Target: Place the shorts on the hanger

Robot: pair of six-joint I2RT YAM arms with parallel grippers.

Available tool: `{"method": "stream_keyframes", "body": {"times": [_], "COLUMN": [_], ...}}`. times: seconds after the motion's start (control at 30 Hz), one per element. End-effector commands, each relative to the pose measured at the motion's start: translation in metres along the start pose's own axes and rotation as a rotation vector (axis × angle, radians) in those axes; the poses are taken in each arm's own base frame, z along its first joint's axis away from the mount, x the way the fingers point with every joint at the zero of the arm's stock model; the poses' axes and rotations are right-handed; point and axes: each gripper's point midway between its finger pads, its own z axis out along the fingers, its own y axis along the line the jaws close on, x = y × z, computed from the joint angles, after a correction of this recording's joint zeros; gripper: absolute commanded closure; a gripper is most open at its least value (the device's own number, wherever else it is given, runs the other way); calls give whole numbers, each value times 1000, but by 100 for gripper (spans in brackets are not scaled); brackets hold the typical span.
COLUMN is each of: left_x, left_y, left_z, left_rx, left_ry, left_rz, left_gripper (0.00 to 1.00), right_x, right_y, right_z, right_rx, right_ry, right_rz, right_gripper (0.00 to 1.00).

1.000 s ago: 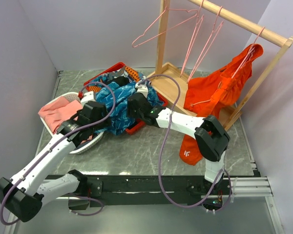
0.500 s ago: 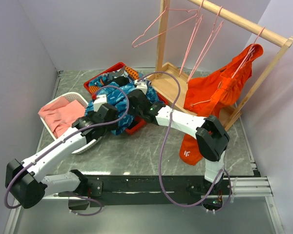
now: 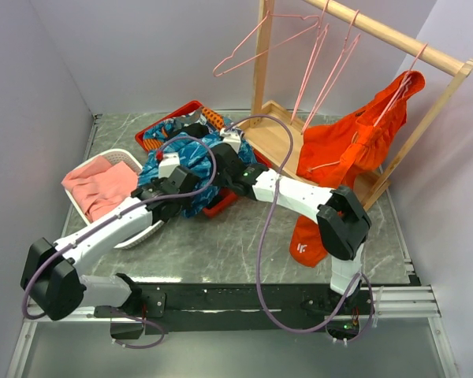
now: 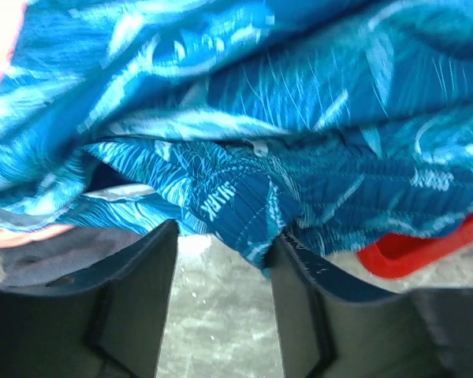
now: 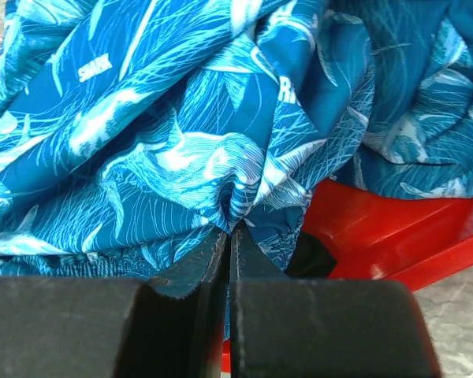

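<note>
The teal-blue leaf-print shorts (image 3: 191, 157) lie bunched over the red basket (image 3: 225, 201) at the middle of the table. My right gripper (image 3: 223, 161) is shut on a fold of the shorts (image 5: 181, 118), its jaws pinched together at the cloth (image 5: 230, 227). My left gripper (image 3: 188, 189) is open at the shorts' near edge; in the left wrist view the hem (image 4: 244, 209) hangs just above the gap between its fingers (image 4: 221, 240). Pink wire hangers (image 3: 260, 43) hang on the wooden rail at the back right.
A plain orange garment (image 3: 355, 142) hangs on one pink hanger at the rail's right end. An orange cloth (image 3: 306, 246) lies on the table below it. A white basket (image 3: 130, 235) with pink cloth stands at the left. The rack's wooden base (image 3: 280, 138) is to the right of the red basket.
My left arm has swung right and forward from the white basket to the near edge of the shorts. The right gripper has shut on the shorts.
</note>
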Motion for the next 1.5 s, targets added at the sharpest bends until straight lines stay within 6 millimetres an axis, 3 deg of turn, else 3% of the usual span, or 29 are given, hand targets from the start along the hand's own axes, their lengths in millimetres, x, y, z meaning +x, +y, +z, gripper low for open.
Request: {"method": "stream_keyframes", "body": {"times": [0.0,0.07,0.17,0.2,0.23,0.3,0.4,0.43,0.47,0.5,0.57,0.6,0.63,0.73,0.97,1.1,1.27,1.47], "left_x": [-37,-45,-67,-73,-79,-104,-138,-146,-161,-167,-183,-187,-191,-209,-247,-253,-253,-249], "left_y": [-6,1,12,16,21,28,28,29,27,24,20,18,12,5,5,7,10,9], "left_z": [-3,-1,-6,-7,-12,-26,-52,-60,-73,-79,-92,-96,-98,-115,-159,-170,-177,-175], "left_rx": [-38,-92,-140,-154,-167,-185,-146,-132,-108,-85,-58,-44,-16,42,119,139,158,171], "left_ry": [-102,-129,-177,-190,-198,-252,-314,-325,-347,-350,-363,-365,-363,-388,-457,-475,-486,-479], "left_rz": [-52,-43,-44,-49,-38,-54,-77,-70,-86,-87,-87,-87,-82,-94,-132,-133,-138,-132], "left_gripper": [49,57,79,95,99,99,99,99,99,99,99,99,99,99,99,99,99,99], "right_x": [-43,-45,-51,-52,-56,-58,-64,-66,-63,-71,-55,-64,-51,-43,-42,-62,-91,-119], "right_y": [8,9,9,9,11,12,13,13,12,14,12,15,13,24,62,85,97,132], "right_z": [-25,-30,-38,-40,-44,-47,-50,-52,-55,-67,-77,-94,-97,-120,-132,-156,-164,-166], "right_rx": [-20,-26,-37,-38,-49,-57,-51,-52,-45,-62,-55,-71,-64,-80,-128,-116,-137,-171], "right_ry": [-97,-100,-111,-114,-120,-121,-123,-128,-130,-159,-170,-217,-214,-269,-294,-379,-447,-470], "right_rz": [49,48,45,40,38,11,-30,-35,-45,-39,-56,-34,-49,-38,48,89,160,198], "right_gripper": [94,95,95,95,95,92,68,56,51,45,29,24,18,11,9,5,2,0]}}
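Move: The gathered near edge of the blue shorts lies right at the left hand's open fingertips, some 2 cm ahead and 1 cm to the right, level with them. From there the red bin's middle is about 12 cm ahead, 8 cm right and 8 cm lower, and the white basket about 20 cm left, 2 cm ahead and 9 cm down. From the right hand, already shut on a fold of the shorts, that edge is some 7 cm back, 10 cm left and 1 cm lower. The left hand eases about 3 cm forward, starting to rise, as its fingers close and pinch the near edge of the shorts, then climbs to some 28 cm above its start with that edge held, its fingertips tipping up roughly 25 degrees. The right hand stays near its place and rises a few centimetres while its fingers open and let go of the fold, then draws back towards its base and goes up and a little left, wide open, its wrist tipping up and its left side rising. ##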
